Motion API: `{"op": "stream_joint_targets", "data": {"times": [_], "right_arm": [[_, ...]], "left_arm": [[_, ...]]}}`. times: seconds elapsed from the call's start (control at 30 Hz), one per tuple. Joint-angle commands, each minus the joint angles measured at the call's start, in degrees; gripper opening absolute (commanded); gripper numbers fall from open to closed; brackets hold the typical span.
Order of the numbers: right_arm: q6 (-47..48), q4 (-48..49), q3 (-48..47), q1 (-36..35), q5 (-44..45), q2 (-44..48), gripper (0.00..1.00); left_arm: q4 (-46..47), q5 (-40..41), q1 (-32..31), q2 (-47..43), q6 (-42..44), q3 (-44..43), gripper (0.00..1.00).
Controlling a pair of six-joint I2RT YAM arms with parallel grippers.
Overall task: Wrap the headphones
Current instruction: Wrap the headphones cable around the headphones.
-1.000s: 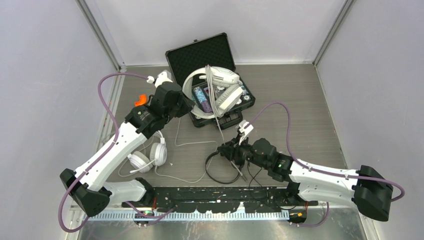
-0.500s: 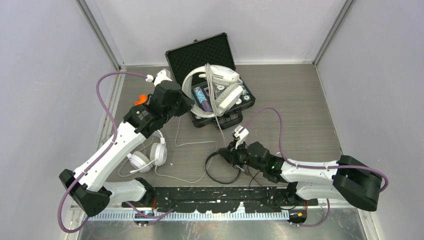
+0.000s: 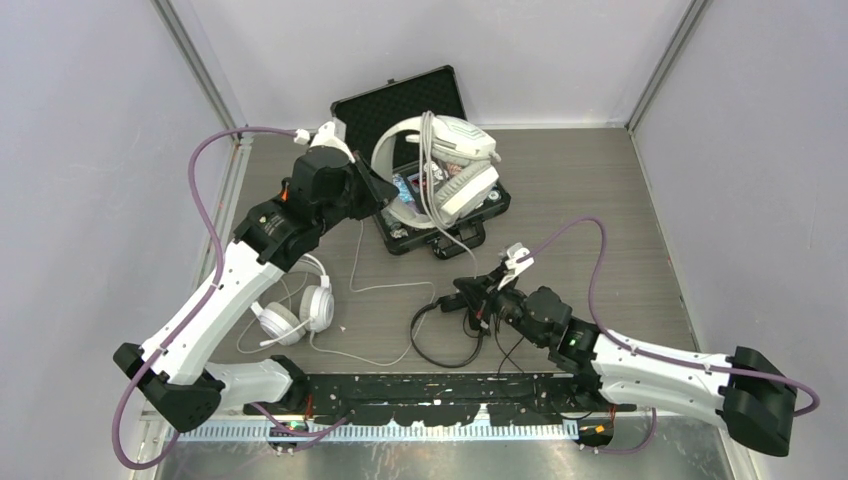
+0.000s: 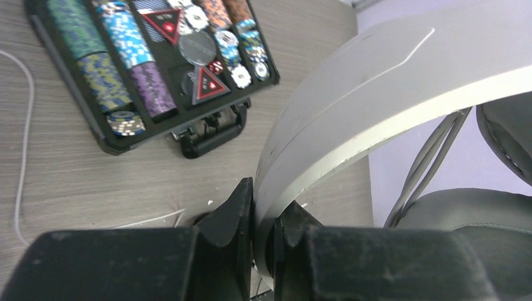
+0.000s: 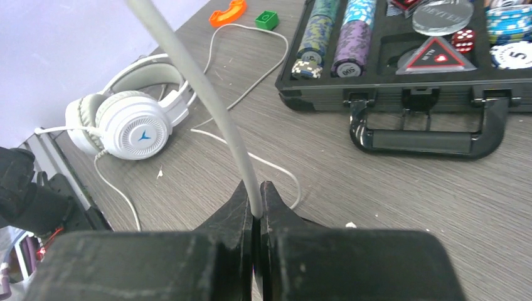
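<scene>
My left gripper (image 3: 374, 193) is shut on the headband (image 4: 351, 94) of the bulky white-grey headphones (image 3: 445, 165) and holds them in the air above the open case. Their grey cord (image 3: 445, 238) hangs down to my right gripper (image 3: 460, 298), which is shut on it (image 5: 207, 106) well above the table. The slim black headphones (image 3: 445, 340) lie on the table under the right gripper. On the left of the table lies the white round-cup pair (image 3: 295, 315), its thin white cord loose around it.
A black case (image 3: 400, 105) with poker chips (image 4: 144, 63) stands open at the back centre, its handle (image 5: 426, 141) toward me. An orange piece (image 5: 228, 12) and a green block (image 5: 266, 20) lie at the far left. Grey walls close three sides.
My right gripper has shut on the grey cord and shifted slightly right. The left gripper has lifted the bulky headphones higher and farther back over the case.
</scene>
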State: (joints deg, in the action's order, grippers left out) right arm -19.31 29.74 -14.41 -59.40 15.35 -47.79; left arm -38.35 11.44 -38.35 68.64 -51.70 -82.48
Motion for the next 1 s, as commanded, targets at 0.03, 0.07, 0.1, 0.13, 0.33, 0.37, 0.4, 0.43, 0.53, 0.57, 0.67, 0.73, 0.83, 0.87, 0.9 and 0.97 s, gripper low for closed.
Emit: {"op": "stream_joint_targets", "data": {"times": [0.03,0.07,0.1,0.13,0.33,0.37,0.4,0.43,0.53,0.57,0.67,0.73,0.83,0.87,0.9,0.97], "right_arm": [[1.4,-6.3,-2.8,0.5,4.6,5.7,0.00],[1.2,-7.2,-3.0,0.6,4.7,6.7,0.00],[0.8,-8.2,-3.3,1.0,4.8,7.5,0.00],[0.6,-9.1,-3.5,1.5,4.6,8.2,0.00],[-2.2,-15.7,-5.6,5.9,2.5,9.9,0.00],[-3.5,-16.9,-6.5,6.8,1.4,10.1,0.00],[-4.6,-18.4,-7.5,7.5,0.2,10.2,0.00],[-5.7,-20.3,-8.7,8.1,-1.1,10.3,0.00],[-8.1,-25.0,-12.3,8.8,-4.5,10.5,0.00],[-8.6,-26.3,-13.3,8.9,-5.3,10.5,0.00],[-9.2,-31.0,-16.4,9.1,-8.3,10.1,0.00],[-9.2,-34.8,-18.6,9.2,-10.5,9.5,0.00],[-8.5,-40.6,-21.7,9.2,-11.5,9.2,0.00],[-8.1,-42.5,-22.7,9.2,-11.2,9.6,0.00],[-7.1,-43.8,-23.3,9.1,-10.7,10.2,0.00],[-4.7,-44.8,-23.8,9.2,-9.6,12.1,0.00]], "left_arm": [[8.8,-13.6,0.1,-1.9,5.1,-2.6,0.00],[8.7,-15.0,0.1,-2.0,6.6,-2.5,0.00],[8.7,-16.1,0.1,-2.2,7.5,-2.4,0.00],[8.5,-16.9,0.0,-2.4,8.2,-2.3,0.00],[6.4,-26.1,1.4,-1.8,12.8,-4.3,0.00],[6.3,-30.4,1.9,-1.2,13.8,-4.8,0.00],[6.6,-34.1,2.4,-0.8,15.2,-5.1,0.00],[6.7,-37.6,2.8,-0.2,17.4,-5.5,0.00],[3.7,-45.1,3.7,1.8,23.2,-8.1,0.00],[1.7,-46.3,4.2,2.6,25.4,-9.3,0.00],[-4.4,-48.1,4.5,5.0,33.0,-12.6,0.00],[-8.9,-47.4,4.5,6.4,38.6,-14.8,0.00],[-13.2,-46.0,4.5,7.7,44.3,-17.0,0.00],[-13.8,-46.0,4.5,8.1,45.6,-17.3,0.00],[-14.2,-45.8,4.6,8.4,46.4,-17.5,0.00],[-14.1,-46.0,4.6,8.7,46.6,-17.6,0.00]]}}
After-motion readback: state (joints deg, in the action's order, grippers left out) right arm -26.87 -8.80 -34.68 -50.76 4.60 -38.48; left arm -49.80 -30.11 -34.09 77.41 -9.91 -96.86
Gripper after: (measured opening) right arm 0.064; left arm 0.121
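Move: My left hand grips the headband of the white headphones, whose middle lies about 8 cm to its right and 2 cm ahead, nearly level with it. The chip case sits some 12 cm ahead of that hand, 7 cm right and 32 cm below. From my right hand, which pinches the cable, those headphones are about 12 cm ahead, 5 cm left and 18 cm up; the black headphones lie 5 cm back, 5 cm left and 17 cm below. I swing the white headphones round towards my right hand, turning my left hand some 50 degrees clockwise while drawing it back and right about 7 cm, its grip kept on the headband. Still pinching the cable, my right hand first slides nearly 4 cm right and slightly forward, then climbs to about 6 cm up, easing back and tipping its fingers down a little. ##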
